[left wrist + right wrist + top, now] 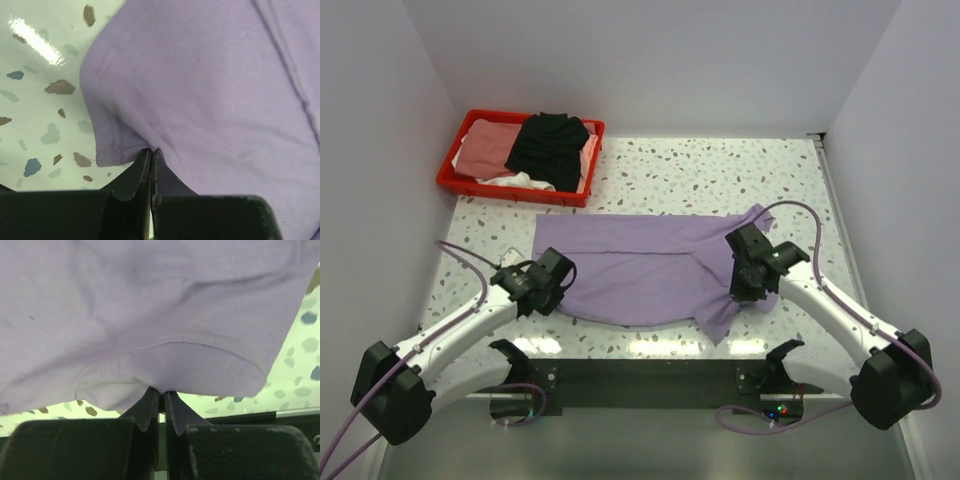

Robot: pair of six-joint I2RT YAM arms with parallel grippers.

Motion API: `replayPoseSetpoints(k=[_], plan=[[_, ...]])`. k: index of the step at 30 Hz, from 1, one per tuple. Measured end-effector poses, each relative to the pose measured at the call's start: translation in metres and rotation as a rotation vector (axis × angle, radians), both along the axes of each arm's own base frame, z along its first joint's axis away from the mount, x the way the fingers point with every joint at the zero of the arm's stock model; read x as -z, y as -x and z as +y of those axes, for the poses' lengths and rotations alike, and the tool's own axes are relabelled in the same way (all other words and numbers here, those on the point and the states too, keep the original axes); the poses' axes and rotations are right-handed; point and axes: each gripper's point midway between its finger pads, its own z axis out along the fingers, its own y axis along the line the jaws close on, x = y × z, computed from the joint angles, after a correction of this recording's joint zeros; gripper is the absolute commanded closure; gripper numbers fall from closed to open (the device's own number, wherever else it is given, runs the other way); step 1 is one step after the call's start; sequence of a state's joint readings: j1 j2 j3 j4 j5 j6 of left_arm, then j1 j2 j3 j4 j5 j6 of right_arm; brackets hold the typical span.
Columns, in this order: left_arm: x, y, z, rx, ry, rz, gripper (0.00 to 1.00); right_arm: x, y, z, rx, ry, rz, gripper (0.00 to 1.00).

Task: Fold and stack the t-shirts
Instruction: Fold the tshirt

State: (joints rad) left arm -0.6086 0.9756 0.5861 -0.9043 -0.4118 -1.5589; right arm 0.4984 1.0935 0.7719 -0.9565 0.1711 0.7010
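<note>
A lavender t-shirt (640, 265) lies spread across the middle of the speckled table. My left gripper (560, 285) is shut on its near left hem corner; in the left wrist view the dark fingertips (142, 167) pinch the stitched hem of the shirt (200, 90). My right gripper (745, 290) is shut on the shirt's near right part, where a flap hangs toward the front edge. In the right wrist view the fingertips (150, 402) pinch a curved edge of the lavender cloth (150, 305). More t-shirts, black (550, 145), salmon pink (485, 150) and white (515, 181), lie heaped in a tray.
The red plastic tray (455, 183) stands at the back left of the table. White walls close in the left, back and right sides. A dark mounting rail (650, 380) with both arm bases runs along the near edge.
</note>
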Motion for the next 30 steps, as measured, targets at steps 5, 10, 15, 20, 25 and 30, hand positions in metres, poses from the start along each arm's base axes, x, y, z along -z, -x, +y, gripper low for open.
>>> replayPoseSetpoints(k=[5,10,15,20,25,30], plan=[[-0.015,-0.028,-0.002,0.009,-0.040,-0.053,1.00,-0.019,-0.038,0.007,-0.024,0.018,-0.072,0.98],[-0.013,-0.059,0.002,0.017,-0.073,-0.058,1.00,-0.025,-0.077,0.009,-0.009,0.020,-0.115,0.99],[-0.019,-0.090,0.000,0.037,-0.093,-0.075,1.00,-0.024,-0.107,0.002,0.028,0.001,-0.140,0.99],[-0.021,-0.108,0.006,0.036,-0.110,-0.084,0.93,-0.021,-0.126,-0.003,0.034,-0.007,-0.136,0.91],[-0.016,-0.115,0.015,0.036,-0.142,-0.066,0.69,-0.008,-0.144,0.003,0.000,0.003,-0.099,0.80],[-0.012,-0.135,0.037,-0.013,-0.185,-0.050,0.33,0.005,-0.175,-0.001,-0.005,0.047,-0.075,0.47]])
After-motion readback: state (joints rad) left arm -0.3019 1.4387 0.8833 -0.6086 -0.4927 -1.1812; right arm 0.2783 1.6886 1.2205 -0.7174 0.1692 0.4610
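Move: The left gripper still pinches the shirt's near-left corner about 5 cm above the table. The fold line across the purple shirt runs about 17 cm ahead of it, the shirt's far edge some 27 cm ahead, and the red bin about 46 cm ahead and 10 cm left. From the right gripper, about 7 cm up and still pinching the near-right part, the fold line's right end lies about 13 cm ahead and 10 cm left, the far edge 25 cm straight ahead. Carry the pinched near side of the shirt forward over the rest with both grippers, the right about 17 cm and the left about 13 cm, rising some 2 cm first. Towards the end sink the right about 3 cm and the left barely, easing the left hand a little to its left, and open both grippers about halfway to let the cloth down. ##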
